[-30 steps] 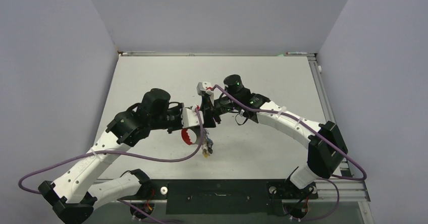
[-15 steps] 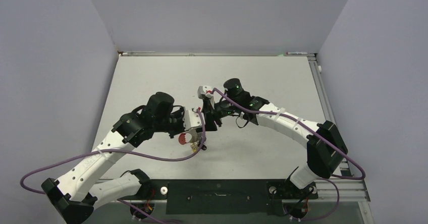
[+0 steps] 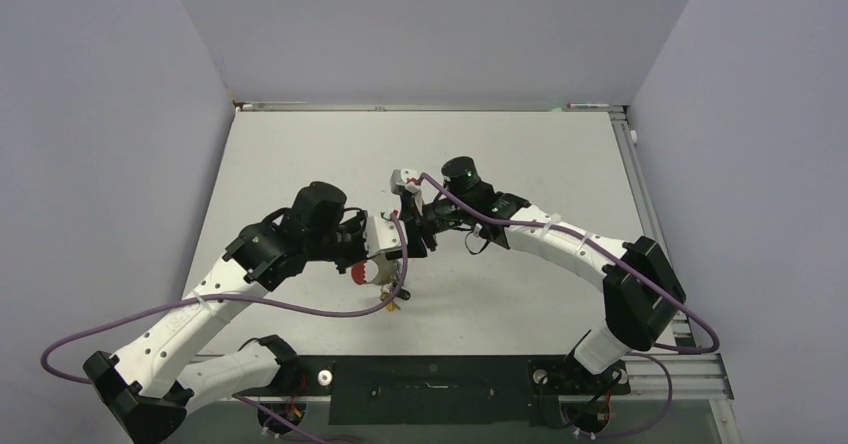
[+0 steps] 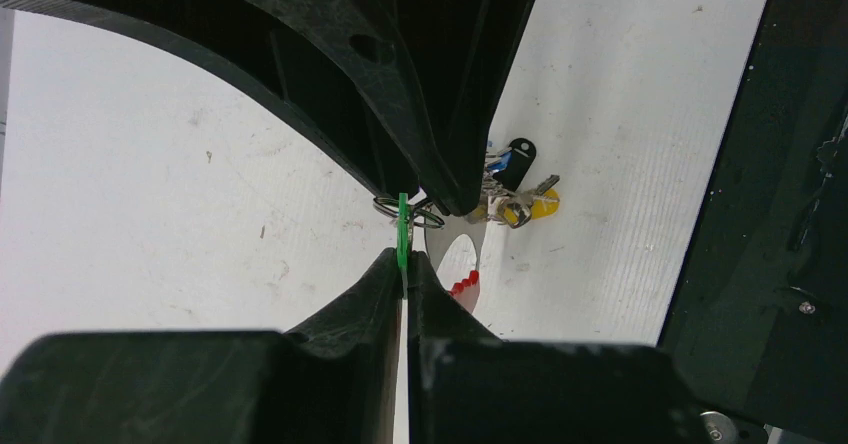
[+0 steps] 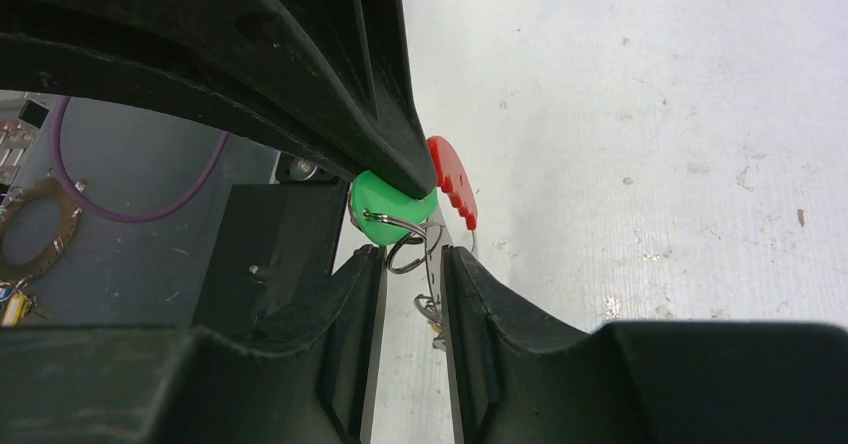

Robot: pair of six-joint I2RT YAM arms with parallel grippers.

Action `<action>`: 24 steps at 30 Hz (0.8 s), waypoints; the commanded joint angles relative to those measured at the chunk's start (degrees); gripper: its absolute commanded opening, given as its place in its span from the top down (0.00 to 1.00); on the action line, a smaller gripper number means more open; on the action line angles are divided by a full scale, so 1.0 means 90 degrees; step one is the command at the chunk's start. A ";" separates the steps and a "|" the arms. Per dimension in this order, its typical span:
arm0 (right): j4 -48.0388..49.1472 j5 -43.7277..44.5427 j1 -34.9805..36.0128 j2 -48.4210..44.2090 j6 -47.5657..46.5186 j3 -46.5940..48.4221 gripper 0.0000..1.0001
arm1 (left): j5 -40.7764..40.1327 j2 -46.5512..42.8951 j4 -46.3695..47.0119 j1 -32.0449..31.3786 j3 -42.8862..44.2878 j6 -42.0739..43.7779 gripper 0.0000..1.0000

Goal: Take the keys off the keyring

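Observation:
My left gripper [image 4: 404, 264] is shut on the thin green key [image 4: 403, 229], seen edge-on. That green key head [image 5: 388, 210] also shows in the right wrist view, under the left fingers. The grey keyring [image 4: 458, 254] with its red arc [image 5: 452, 179] hangs just beyond it. My right gripper [image 5: 412, 259] has narrow jaws still partly open, with a small wire ring [image 5: 405, 254] between them. The other keys [image 4: 515, 192], black, blue and yellow, dangle close above the table [image 3: 500, 294]. From above, the red arc [image 3: 362, 276] and yellow key [image 3: 392, 305] sit below both grippers.
A purple cable [image 3: 300, 307] loops from the left wrist across the table's near part. A black base plate [image 3: 430, 376] runs along the front edge, seen as a dark panel [image 4: 760, 214] in the left wrist view. Walls close off the left, right and back.
The left arm has dropped slightly. The keyring and its hanging keys have shifted a little left and lower. The right arm has barely moved.

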 commanded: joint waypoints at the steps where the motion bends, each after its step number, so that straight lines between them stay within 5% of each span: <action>1: 0.0359 -0.0013 0.0069 0.0066 -0.0149 -0.0049 0.74 | 0.0140 -0.0062 0.0458 -0.0013 0.0093 -0.0127 1.00; 10: 0.0399 -0.0164 0.0067 0.0025 -0.0166 -0.0070 0.94 | 0.0003 -0.0102 0.0420 0.0007 -0.0014 -0.0127 1.00; 24: 0.0438 0.0031 -0.0039 -0.0181 -0.0044 -0.0296 0.95 | -0.0360 -0.0159 0.0073 0.0505 -0.0238 0.0373 1.00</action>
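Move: Just off the left fingertips, which already hold the green key tag, the tag's ring and the link ring behind it hang about 3 cm to that hand's right and 1 cm lower. The same link lies about 1 cm left of the right hand point, between its part-open tips, with the green tag some 3 cm to the left. From the right hand, the bunch of keys hangs roughly 8 cm back and 10 cm below, the red handle 5 cm back, 9 cm left and 10 cm down. Closing on the link ring next to the green tag's ring, the right fingers pinch it almost shut while that hand stays nearly in place, later sinking about 1 cm. The left hand keeps its grip on the green tag, at first holding still, then drawing off about 2 cm to the left, down and a little forward, away from the right fingertips, with a slight turn. ##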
